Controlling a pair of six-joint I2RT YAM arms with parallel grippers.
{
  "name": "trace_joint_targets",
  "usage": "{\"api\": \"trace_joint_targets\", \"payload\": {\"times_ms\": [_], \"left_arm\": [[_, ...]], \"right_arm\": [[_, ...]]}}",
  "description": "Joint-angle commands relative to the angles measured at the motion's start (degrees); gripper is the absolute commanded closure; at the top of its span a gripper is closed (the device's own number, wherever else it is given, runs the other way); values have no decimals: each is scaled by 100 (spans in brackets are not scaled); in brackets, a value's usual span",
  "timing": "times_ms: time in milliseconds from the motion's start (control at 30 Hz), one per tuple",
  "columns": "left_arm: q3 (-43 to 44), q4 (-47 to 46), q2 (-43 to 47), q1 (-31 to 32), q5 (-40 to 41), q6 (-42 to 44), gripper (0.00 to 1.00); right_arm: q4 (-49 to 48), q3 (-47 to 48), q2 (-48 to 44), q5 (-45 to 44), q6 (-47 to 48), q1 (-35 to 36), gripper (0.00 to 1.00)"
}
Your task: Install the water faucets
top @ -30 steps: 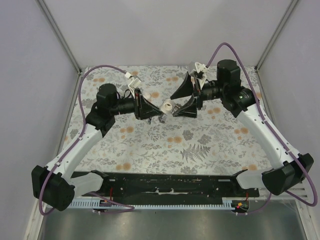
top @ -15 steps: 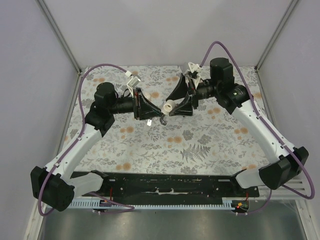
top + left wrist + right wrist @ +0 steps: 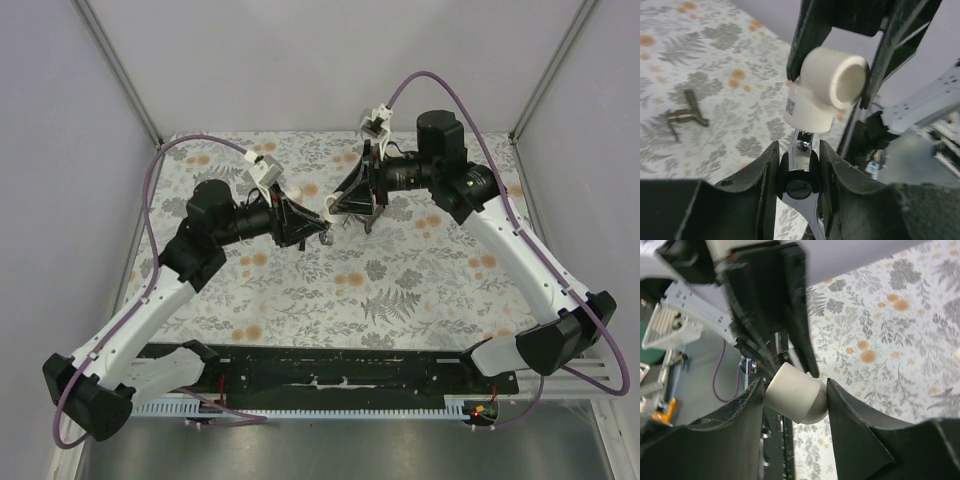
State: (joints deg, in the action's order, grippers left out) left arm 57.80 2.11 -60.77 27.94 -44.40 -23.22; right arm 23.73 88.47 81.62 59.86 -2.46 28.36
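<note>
My left gripper (image 3: 799,150) is shut on a small chrome water faucet (image 3: 809,207), its black round cap between the fingers. The faucet's threaded end points up into the lower opening of a white plastic elbow fitting (image 3: 825,82). My right gripper (image 3: 795,395) is shut on that elbow (image 3: 792,392) from the other side. In the top view the left gripper (image 3: 316,232) and the right gripper (image 3: 337,207) meet in the air above the middle back of the floral mat, with the elbow (image 3: 329,208) between them.
A dull metal T-shaped piece (image 3: 686,116) lies on the floral mat (image 3: 400,290) beyond the grippers. Grey walls and metal frame posts (image 3: 120,75) enclose the back and sides. A black rail (image 3: 350,368) runs along the near edge.
The right gripper has moved left and rolled with the elbow in it. The left arm has stretched further in and turned, still holding the faucet under the elbow.
</note>
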Motion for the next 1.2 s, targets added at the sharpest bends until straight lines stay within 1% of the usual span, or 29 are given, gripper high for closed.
{"api": "trace_joint_targets", "payload": {"times_ms": [0, 33, 67, 100, 233, 300, 333, 400, 467, 500, 533, 567, 600, 633, 667, 700, 767, 867, 967, 1000, 1067, 1167], "left_arm": [[74, 158, 768, 1305, 2972, 1712, 98], [4, 158, 812, 1710, 3729, 2081, 98], [-93, 106, 821, 2167, 4729, 2546, 98], [-163, -16, 804, 2650, 5426, 2908, 98], [-497, -850, 410, 3996, 7757, 4454, 98], [-603, -1299, 146, 4402, 8428, 4992, 98], [-647, -1440, 93, 4465, 8526, 5064, 98], [-735, -1511, 170, 4474, 8440, 4855, 98], [-893, -1521, 355, 4439, 8256, 4722, 98], [-928, -1425, 443, 4404, 8176, 4617, 98], [-929, -1250, 513, 4317, 8036, 4468, 98], [-902, -970, 592, 4159, 7844, 4223, 98], [-885, -706, 689, 3975, 7494, 3977, 98], [-876, -390, 777, 3686, 7125, 3670, 98], [-858, -65, 882, 3361, 6477, 3276, 98], [-849, 182, 970, 2897, 5853, 3028, 98], [-832, 491, 1076, 2262, 4946, 2649, 98], [-665, 974, 1042, 1576, 3680, 2463, 98], [-297, 1545, 779, 1074, 2336, 2507, 98], [-156, 1756, 656, 942, 1896, 2559, 98], [99, 2108, 462, 801, 1262, 2673, 98], [503, 2486, 154, 713, 733, 2753, 98]], "right_arm": [[1140, 460, 388, -2666, -1342, 99, 100], [1404, 583, 502, -3003, -1589, 134, 100], [1650, 645, 625, -3284, -1791, 187, 100], [1688, 628, 731, -3374, -2002, 240, 100], [1469, 304, 995, -3533, -2671, 345, 100], [1320, 154, 1039, -3647, -2873, 363, 100], [1275, 119, 1048, -3665, -2900, 363, 100], [1153, 118, 1022, -3692, -2936, 355, 100], [942, 109, 909, -3648, -2857, 354, 82], [828, 118, 838, -3587, -2744, 337, 67], [714, 127, 751, -3473, -2638, 302, 56], [617, 153, 689, -3307, -2524, 258, 48], [520, 206, 636, -3148, -2349, 232, 40], [502, 267, 601, -2973, -2155, 179, 34], [510, 320, 565, -2832, -1832, 170, 23], [519, 320, 522, -2735, -1515, 153, 17], [467, 128, 346, -2593, -856, 161, 7], [431, -162, 12, -2383, -74, 161, 2], [405, -557, -330, -2015, 805, 152, 2], [405, -715, -462, -1787, 1243, 152, 2], [422, -1049, -743, -1347, 2044, 161, 2], [431, -1594, -1173, -933, 3370, 214, 2]]}}
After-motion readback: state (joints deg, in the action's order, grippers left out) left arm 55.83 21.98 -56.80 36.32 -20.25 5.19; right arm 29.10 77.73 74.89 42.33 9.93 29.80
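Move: The left gripper already grips the metal faucet. The white elbow on its end is about 5 cm to this gripper's right and 2 cm ahead; the bronze valve on the table is some 12 cm ahead, 12 cm right and 30 cm below. The right gripper already grips the elbow, with the faucet roughly 5 cm to its left and 2 cm back. From the right gripper, a loose white fitting on the table is about 15 cm ahead, 10 cm left and 35 cm below. Keep the left gripper shut on the faucet and bring both hands down about 10 cm, rolling them against each other by some 40 degrees each (left's top towards the base, right's away) as their fingers tip down and forward. Then open the right gripper, let go of the elbow and back away, turning its wrist back; swing the left hand left and forward, then partly back as its roll eases. ##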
